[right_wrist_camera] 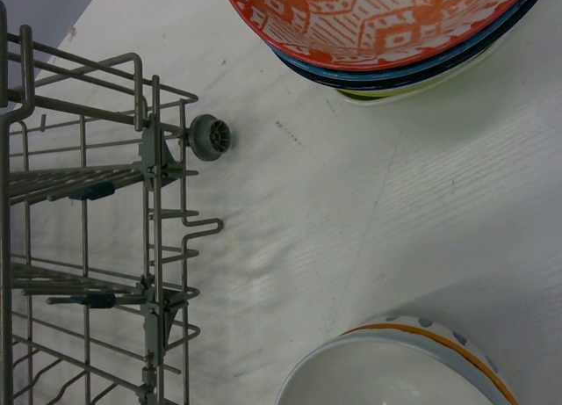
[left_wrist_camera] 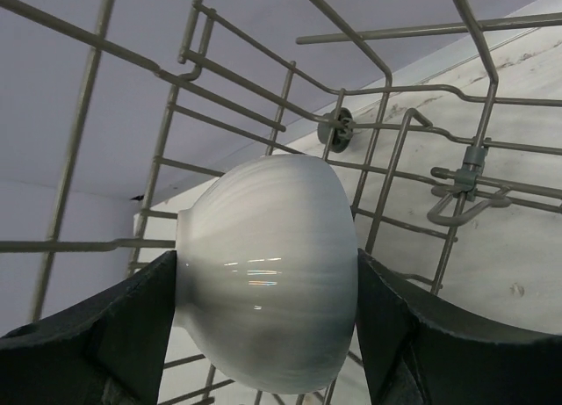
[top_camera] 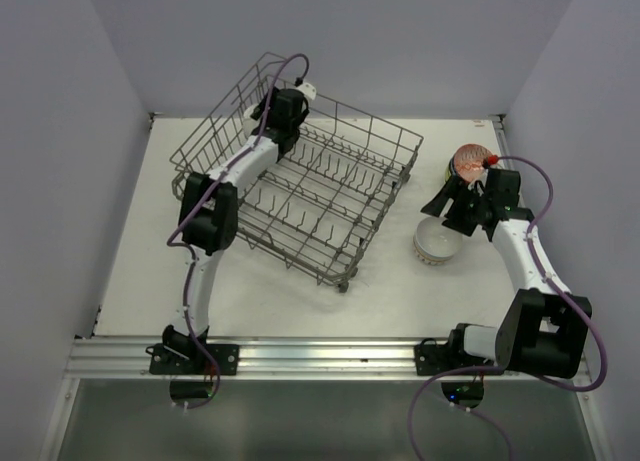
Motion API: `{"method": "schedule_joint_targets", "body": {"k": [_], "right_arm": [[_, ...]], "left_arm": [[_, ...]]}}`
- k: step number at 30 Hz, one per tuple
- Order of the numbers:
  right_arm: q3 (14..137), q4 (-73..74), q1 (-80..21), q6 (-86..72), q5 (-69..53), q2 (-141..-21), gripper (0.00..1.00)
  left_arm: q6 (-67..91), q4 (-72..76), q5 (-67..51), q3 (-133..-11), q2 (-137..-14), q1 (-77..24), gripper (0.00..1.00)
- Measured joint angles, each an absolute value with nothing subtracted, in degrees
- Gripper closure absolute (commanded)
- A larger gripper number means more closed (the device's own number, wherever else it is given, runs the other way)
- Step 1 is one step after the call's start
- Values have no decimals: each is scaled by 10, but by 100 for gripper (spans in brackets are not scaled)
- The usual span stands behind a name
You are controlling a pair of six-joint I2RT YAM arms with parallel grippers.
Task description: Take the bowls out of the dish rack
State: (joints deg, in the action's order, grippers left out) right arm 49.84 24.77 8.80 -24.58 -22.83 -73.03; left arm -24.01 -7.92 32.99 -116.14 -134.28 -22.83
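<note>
My left gripper [top_camera: 298,93] reaches into the far corner of the grey wire dish rack [top_camera: 330,274]. It is shut on a plain white bowl [left_wrist_camera: 263,247], which lies on its side with a black finger [left_wrist_camera: 132,326] pressed against each flank. The rack's wires [left_wrist_camera: 373,163] stand close behind it. My right gripper [top_camera: 448,209] hovers open over the table to the right of the rack, with nothing between its fingers. Its fingers are out of sight in the right wrist view.
A stack of bowls topped by a red-patterned one [right_wrist_camera: 386,27] [top_camera: 470,161] stands at the right rear. A white bowl with an orange line and blue dots [right_wrist_camera: 413,370] [top_camera: 437,243] sits nearer. The rack's corner and wheel [right_wrist_camera: 211,137] lie left of them.
</note>
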Motion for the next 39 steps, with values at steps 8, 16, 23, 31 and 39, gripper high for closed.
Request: {"method": "schedule_joint_targets", "body": {"k": [8,16,23,31,39], "right_arm": [[499,248,88,-246,-236,-726,25],[499,248,88,-244,-237,-713,25],[499,249,88,-244,-237,-676,25],[500,233,83,-273,-262,-608,27],[528,189,-77,-314,-262,-586,27]], "left_arm": [[-278,-78,386,-1146,-1293,-243,98],[-196,-161,357,-1145,-1210,-258,100],[-45,-241,234,-1049,-1061,-267,100],[70,-245,72,-885,-870,-266,100],[230,-92,-229,-644,-696,-179,100]]}}
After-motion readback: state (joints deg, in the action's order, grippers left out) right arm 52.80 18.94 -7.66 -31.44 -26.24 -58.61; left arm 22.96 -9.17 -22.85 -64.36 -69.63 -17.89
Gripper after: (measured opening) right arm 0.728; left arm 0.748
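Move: The last white bowl is already gripped in the left hand at the rack's far-left corner; the open right gripper waits about 30 cm back and 38 cm to this hand's right, 3 cm lower. The rack's middle lies some 22 cm back, 9 cm right and 13 cm below. From the right hand, the held bowl is roughly 30 cm ahead and 38 cm left; the stacked pale bowls sit 5 cm back, 1 cm right and 9 cm below, the orange bowl stack 12 cm ahead, 11 cm right and 5 cm lower. The white bowl, kept pinched in the left fingers, is lifted steeply out of the corner, then swept back over the rack and a little right, some 28 cm back and 15 cm up in all, as the wrist rolls about 65 degrees, left side down, and swings clockwise. Late on, the still-open right hand rises and slides left towards it, its fingers tipping up. ##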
